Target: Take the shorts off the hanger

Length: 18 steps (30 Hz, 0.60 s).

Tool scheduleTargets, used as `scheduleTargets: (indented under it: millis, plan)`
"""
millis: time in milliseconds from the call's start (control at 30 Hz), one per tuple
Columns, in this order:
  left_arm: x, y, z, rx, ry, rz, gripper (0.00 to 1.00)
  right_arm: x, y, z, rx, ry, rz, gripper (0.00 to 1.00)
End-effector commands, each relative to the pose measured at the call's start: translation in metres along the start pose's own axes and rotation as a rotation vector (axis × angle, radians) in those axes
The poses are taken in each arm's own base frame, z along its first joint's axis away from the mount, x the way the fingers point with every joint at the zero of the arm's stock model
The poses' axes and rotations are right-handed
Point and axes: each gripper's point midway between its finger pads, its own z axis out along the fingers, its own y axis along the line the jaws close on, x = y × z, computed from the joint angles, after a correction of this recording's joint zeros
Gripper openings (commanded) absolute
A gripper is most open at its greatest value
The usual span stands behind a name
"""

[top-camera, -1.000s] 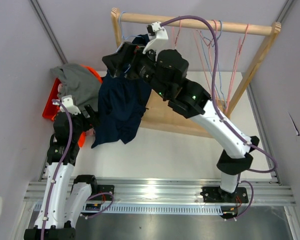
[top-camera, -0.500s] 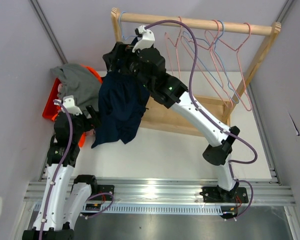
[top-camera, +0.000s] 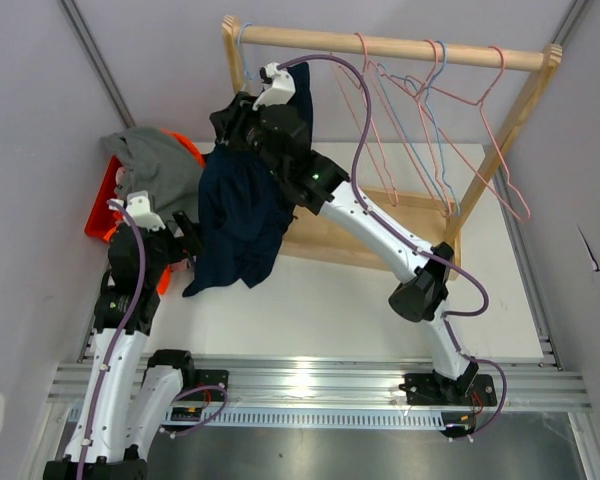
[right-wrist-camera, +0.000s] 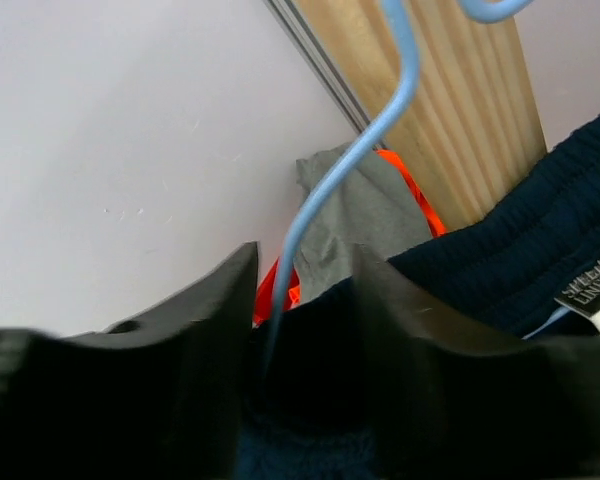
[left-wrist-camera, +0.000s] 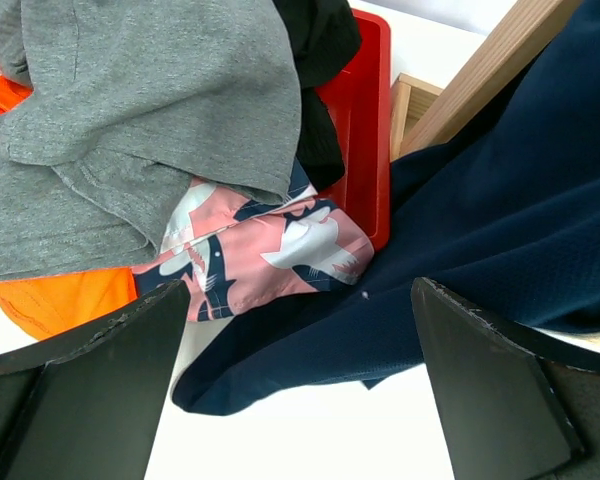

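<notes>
The navy blue shorts [top-camera: 238, 215] hang from a light blue hanger [right-wrist-camera: 380, 110] at the left end of the wooden rack [top-camera: 400, 47]. My right gripper [top-camera: 236, 124] is up at their waistband. In the right wrist view it [right-wrist-camera: 300, 350] is shut on the dark navy cloth [right-wrist-camera: 540, 240], with the hanger wire running down between the fingers. My left gripper [top-camera: 185, 243] is open and low, with the shorts' hem [left-wrist-camera: 380, 330] between its fingers [left-wrist-camera: 90, 390]. The grey shorts [left-wrist-camera: 130, 120], pink patterned shorts [left-wrist-camera: 270, 250], orange shorts [left-wrist-camera: 60, 300] and black shorts [left-wrist-camera: 315, 50] lie heaped in the red bin [left-wrist-camera: 365, 130].
Several empty pink and blue wire hangers [top-camera: 430, 110] hang from the rack bar and swing to the right. The rack's wooden base [top-camera: 340, 240] lies under the right arm. The red bin [top-camera: 102, 205] stands at the left by the wall.
My right arm has reached further left and back to the rack's left end, still at the shorts' waistband. The empty hangers have swung right. The left arm has not moved.
</notes>
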Motion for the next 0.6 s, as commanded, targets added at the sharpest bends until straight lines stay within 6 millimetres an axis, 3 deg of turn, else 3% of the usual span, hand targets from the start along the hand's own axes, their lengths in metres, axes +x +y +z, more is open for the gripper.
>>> scheduleTargets:
  millis: [0, 200, 267, 400, 500, 567]
  plan:
    - [-0.012, -0.008, -0.002, 0.034, -0.042, 0.000, 0.99, -0.047, 0.025, -0.009, -0.060, -0.119, 0.046, 0.42]
    - [-0.011, -0.007, -0.002, 0.025, -0.040, 0.001, 0.99, -0.058, 0.027, -0.022, -0.057, -0.128, 0.029, 0.31]
    - [-0.013, -0.006, -0.003, 0.020, -0.046, 0.004, 0.99, -0.065, 0.031, -0.030, -0.066, -0.137, 0.025, 0.22]
    - [-0.017, -0.013, -0.004, 0.056, -0.067, 0.026, 0.99, -0.079, 0.037, -0.044, -0.071, -0.144, 0.009, 0.14]
    - [-0.024, -0.041, -0.015, 0.158, -0.067, 0.063, 0.99, -0.090, 0.041, -0.058, -0.075, -0.150, -0.004, 0.06]
    - [-0.047, -0.065, -0.034, 0.224, -0.122, 0.083, 0.99, -0.096, 0.044, -0.070, -0.075, -0.158, -0.014, 0.04]
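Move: The near-left side of the blue hanger is already between the right hand's half-closed fingers, right at the hand point. The navy shorts' middle hangs roughly 4 cm back, 4 cm right and 15 cm below; the rail's left end is about 8 cm ahead, straight in line and 10 cm up. From the left hand the shorts lie some 9 cm ahead, 9 cm right and 3 cm up; the grey shorts, 15 cm ahead, 5 cm left and 12 cm below. Close the right fingers onto the blue hanger's wire where it enters the shorts, then ease the right hand back and to the right about 3 cm, rising some 1 cm, keeping the wire pinched and the wrist nearly steady. Late on, start the open left gripper rightward about 3 cm towards the navy shorts, turning it slightly clockwise. ##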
